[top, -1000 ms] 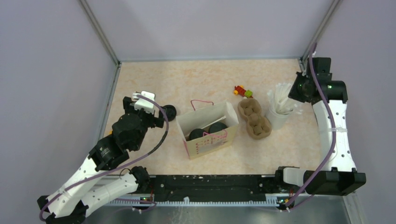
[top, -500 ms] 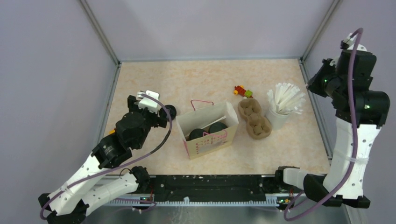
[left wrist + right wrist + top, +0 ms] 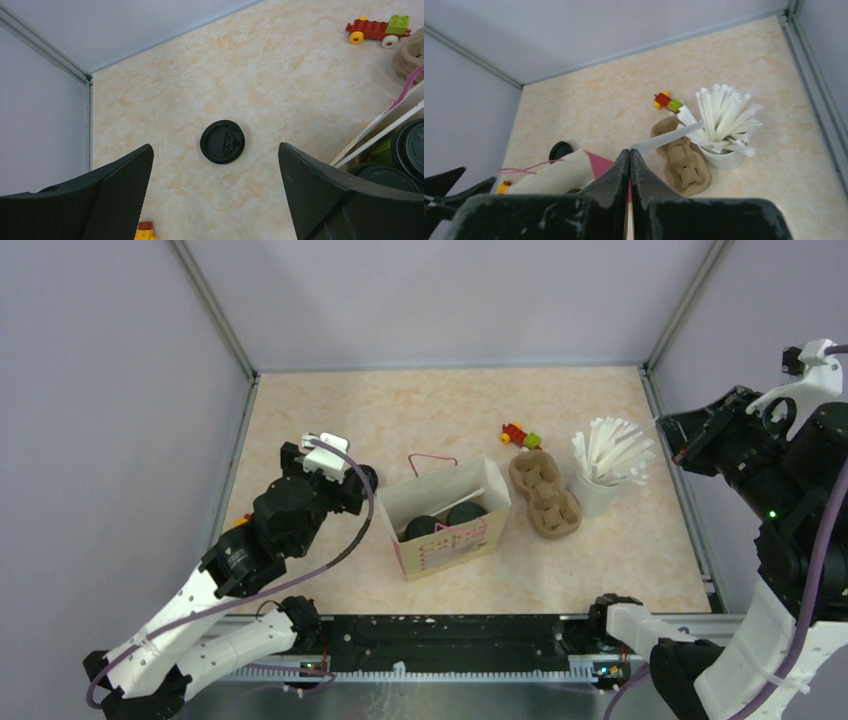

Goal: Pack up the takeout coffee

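Two black lidded takeout coffee cups (image 3: 420, 528) (image 3: 466, 514) stand inside the open paper bag (image 3: 455, 545), with a white straw lying beside them. In the left wrist view their lids (image 3: 412, 150) (image 3: 382, 172) show at the right edge. A loose black lid (image 3: 222, 142) lies flat on the table left of the bag. My left gripper (image 3: 345, 480) hovers over it, open and holding nothing (image 3: 215, 150). My right gripper (image 3: 672, 437) is raised high at the right wall, shut on a white straw (image 3: 669, 139) that sticks out from its tips (image 3: 630, 150).
A brown pulp cup carrier (image 3: 545, 495) lies right of the bag, next to a pale cup of white straws (image 3: 600, 480). A small toy car (image 3: 520, 435) sits behind the carrier. A yellow block (image 3: 145, 231) lies near my left fingers. Walls close three sides.
My right arm has lifted from the straw cup and swung up to the right with a straw. The left gripper has edged right, closer to the loose lid.
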`<state>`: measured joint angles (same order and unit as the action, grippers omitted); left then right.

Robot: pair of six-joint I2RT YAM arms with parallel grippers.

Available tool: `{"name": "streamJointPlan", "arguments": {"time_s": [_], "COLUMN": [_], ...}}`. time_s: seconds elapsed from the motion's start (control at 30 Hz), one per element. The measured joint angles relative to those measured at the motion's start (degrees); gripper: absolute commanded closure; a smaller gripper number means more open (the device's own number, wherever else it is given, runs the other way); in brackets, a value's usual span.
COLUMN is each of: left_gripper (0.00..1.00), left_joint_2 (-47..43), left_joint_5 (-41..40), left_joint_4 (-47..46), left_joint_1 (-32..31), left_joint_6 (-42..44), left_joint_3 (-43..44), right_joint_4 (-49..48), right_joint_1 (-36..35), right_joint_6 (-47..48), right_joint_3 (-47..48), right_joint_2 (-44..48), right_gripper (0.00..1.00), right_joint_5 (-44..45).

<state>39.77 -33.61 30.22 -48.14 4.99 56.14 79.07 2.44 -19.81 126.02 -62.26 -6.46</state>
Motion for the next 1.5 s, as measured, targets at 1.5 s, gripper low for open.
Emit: {"name": "streamJointPlan", "arguments": {"time_s": [1.5], "left_gripper": [0.01], "left_joint_2": [-1.44], "left_joint_5": [1.2], "left_joint_4": [0.17], "left_joint_1": [0.0], "left_joint_6": [-1.97], "left_joint_3": [1.88], "right_joint_4": [-46.01], "right_joint_1": [0.0], "right_joint_6": [-40.13], "right_joint_3": [-34.29], "right_joint_2": [12.0], "right_gripper": [1.0], "right_joint_5": [-48.28]}}
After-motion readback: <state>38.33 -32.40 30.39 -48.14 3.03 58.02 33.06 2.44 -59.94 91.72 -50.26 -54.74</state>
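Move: The right hand, high up with a wrapped straw, has the open takeout bag about 25 cm to its left, some 5 cm farther out and 38 cm below. The brown cup tray stands almost straight ahead, roughly 12 cm out, with the cup of straws as far out and some 9 cm to the right. From the left hand the bag lies about 23 cm to the right, nearly level fore and aft, 22 cm lower. Leftward towards the bag goes the right hand, some 13 cm, at first also drawing back and rising about 6 cm each, then easing forward and down a little. The wrist swings about 45 degrees counter-clockwise and rolls left side up, turning the straw to the bag; the shut fingers keep their pinch on it. The empty, open left hand rises 3 cm, then sinks slightly. ##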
